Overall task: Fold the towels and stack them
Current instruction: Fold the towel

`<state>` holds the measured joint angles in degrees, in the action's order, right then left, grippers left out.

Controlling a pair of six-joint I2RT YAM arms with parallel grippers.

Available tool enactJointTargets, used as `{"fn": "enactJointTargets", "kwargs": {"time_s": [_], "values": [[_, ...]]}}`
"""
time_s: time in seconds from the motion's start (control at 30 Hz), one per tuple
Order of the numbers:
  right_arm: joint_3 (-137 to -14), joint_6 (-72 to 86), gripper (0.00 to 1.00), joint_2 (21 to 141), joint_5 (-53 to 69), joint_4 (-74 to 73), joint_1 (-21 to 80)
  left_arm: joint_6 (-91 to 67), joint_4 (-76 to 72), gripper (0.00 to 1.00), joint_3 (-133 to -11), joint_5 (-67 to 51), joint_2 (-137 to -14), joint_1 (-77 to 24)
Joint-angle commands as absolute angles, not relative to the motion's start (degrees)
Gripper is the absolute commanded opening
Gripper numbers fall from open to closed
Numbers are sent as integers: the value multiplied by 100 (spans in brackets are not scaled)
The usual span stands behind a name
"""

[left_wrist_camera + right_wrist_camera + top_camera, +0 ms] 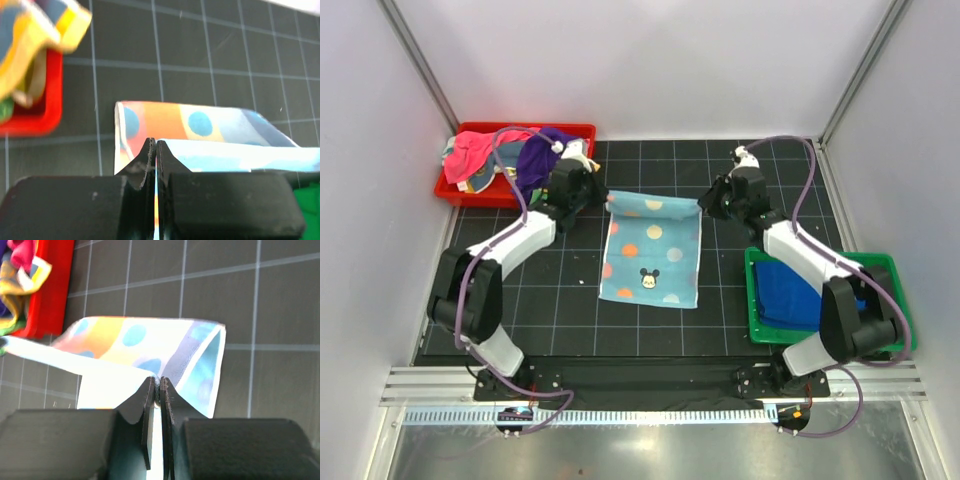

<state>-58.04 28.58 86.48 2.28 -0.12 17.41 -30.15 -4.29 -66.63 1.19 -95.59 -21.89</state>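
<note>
A light blue towel with coloured polka dots (652,255) lies spread on the black grid mat, with its far edge lifted. My left gripper (603,197) is shut on its far left corner, and cloth shows between the jaws in the left wrist view (156,145). My right gripper (705,205) is shut on the far right corner, pinching the cloth (159,382). The towel's lifted edge (200,125) sags between the two grips. A royal blue towel (788,290) lies folded in the green tray. Pink (475,150) and purple (535,160) towels are heaped in the red tray.
The red tray (450,190) stands at the back left, just behind my left arm. The green tray (820,337) sits at the right, partly under my right arm. White walls close in the mat on three sides.
</note>
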Motion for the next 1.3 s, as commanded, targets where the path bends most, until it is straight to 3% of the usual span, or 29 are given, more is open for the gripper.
{"fn": "enactJointTargets", "kwargs": {"time_s": [0.0,0.47,1.27], "values": [[-5311,3023,1,7982,27,264,1941,-3243,-782,0,-6277,325,-9001,-2250],[-4061,3392,1,6979,-624,158,2680,-3542,-800,0,-4747,553,-7876,-2628],[-3296,3762,1,6029,-1019,-193,3322,-3762,-545,0,-3789,1090,-6882,-3252]]}}
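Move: The towel's near hem, to which both hands are bringing the held far hem, has its middle about 23 cm back, 11 cm to the right and 12 cm below the left hand; from the right hand it is roughly 21 cm back, 14 cm left and 11 cm below. The mouse face lies some 6 cm beyond that hem. The red bin is about 25 cm left of the left hand and 11 cm ahead; the green tray about 31 cm right of the right hand and 22 cm back. The towel's far hem, still pinched at its two corners and stretched between the hands, is drawn back over the lying half towards the near hem: both hands travel back about 13 cm together, fast at first and then easing, and sink some 3 to 4 cm unevenly on the way. Both grippers keep their hold, with hardly any wrist turn. ##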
